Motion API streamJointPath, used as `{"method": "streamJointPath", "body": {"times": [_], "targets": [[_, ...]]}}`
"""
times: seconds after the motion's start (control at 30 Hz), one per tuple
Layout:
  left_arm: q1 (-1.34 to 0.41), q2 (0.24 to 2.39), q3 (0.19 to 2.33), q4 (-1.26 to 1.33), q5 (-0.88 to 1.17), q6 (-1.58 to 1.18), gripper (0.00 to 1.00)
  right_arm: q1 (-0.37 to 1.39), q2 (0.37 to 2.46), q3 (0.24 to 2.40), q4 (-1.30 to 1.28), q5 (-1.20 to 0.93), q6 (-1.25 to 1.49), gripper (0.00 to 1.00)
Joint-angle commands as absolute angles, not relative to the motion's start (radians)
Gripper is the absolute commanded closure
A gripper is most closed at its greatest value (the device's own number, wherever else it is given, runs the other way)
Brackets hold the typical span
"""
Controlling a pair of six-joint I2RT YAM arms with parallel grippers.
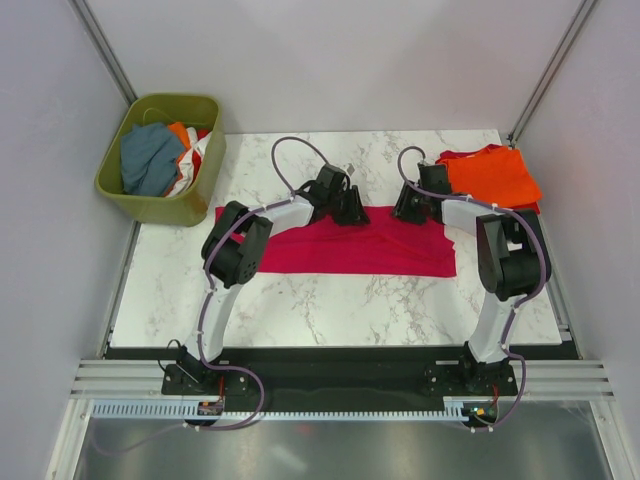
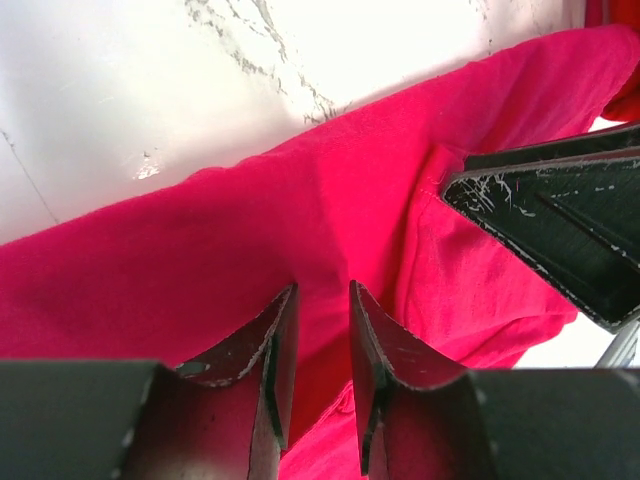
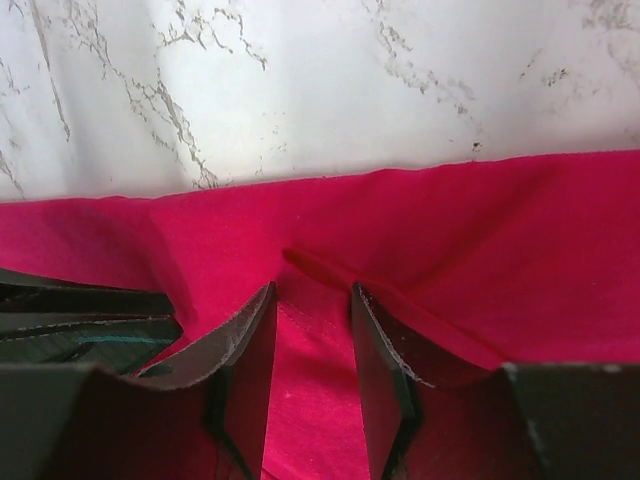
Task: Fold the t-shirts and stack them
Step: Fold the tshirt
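A magenta-pink t-shirt (image 1: 340,250) lies flat as a long band across the middle of the marble table (image 1: 330,300). Both grippers are down on its far edge, close together. My left gripper (image 1: 352,210) (image 2: 323,290) stands open with a narrow gap, and pink cloth (image 2: 250,230) fills the space between its fingers. My right gripper (image 1: 408,208) (image 3: 313,290) is open too, over a raised crease of the same t-shirt (image 3: 450,230). Each wrist view catches the other gripper at its side. A folded orange t-shirt (image 1: 492,176) rests on a red one (image 1: 458,156) at the far right.
An olive-green basket (image 1: 118,190) sits off the table's far left corner, holding blue-grey, orange and white cloth. Grey walls close in both sides. The arm bases are bolted to the rail along the near edge.
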State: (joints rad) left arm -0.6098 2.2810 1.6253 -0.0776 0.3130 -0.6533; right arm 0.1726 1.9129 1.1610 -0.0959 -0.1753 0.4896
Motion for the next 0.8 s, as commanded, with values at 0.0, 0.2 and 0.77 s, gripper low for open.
{"method": "streamJointPath", "body": {"times": [0.0, 0.2, 0.77], "targets": [[-0.604, 2.307, 1.651, -0.117, 0.325, -0.681, 0.66, 0.189, 1.917, 1.200, -0.143, -0.143, 0.456, 0.57], [-0.603, 2.315, 1.655, -0.118, 0.327, -0.681, 0.66, 0.216, 1.902, 1.193, -0.192, -0.175, 0.449, 0.58], [-0.597, 2.310, 1.660, -0.118, 0.325, -0.676, 0.67, 0.288, 1.317, 0.744, -0.219, -0.518, 0.528, 0.55]]}}
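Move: Both hands are down at the folded t-shirt near its far edge, which runs about 3 cm ahead of the right hand. The near edge between the hands, where the right hand is heading, lies about 15 cm back and 5 cm left of it, a touch lower; from the left hand it is some 14 cm back and 5 cm right. The left gripper stands roughly 9 cm left of the right hand and 1 cm back, the orange stack about 20 cm right and 9 cm ahead of the right hand. The left hand stays put on the cloth near the far edge, its fingers keeping their part-open gap. The right hand first creeps back about 1 cm along the shirt, then sweeps quickly towards the robot and the shirt's near edge, about 15 cm back in all, drifting some 6 cm left and rising about 6 cm, while the wrist swings counter-clockwise and its left side tips up, some 20 degrees together, with the fingers staying part-open. ##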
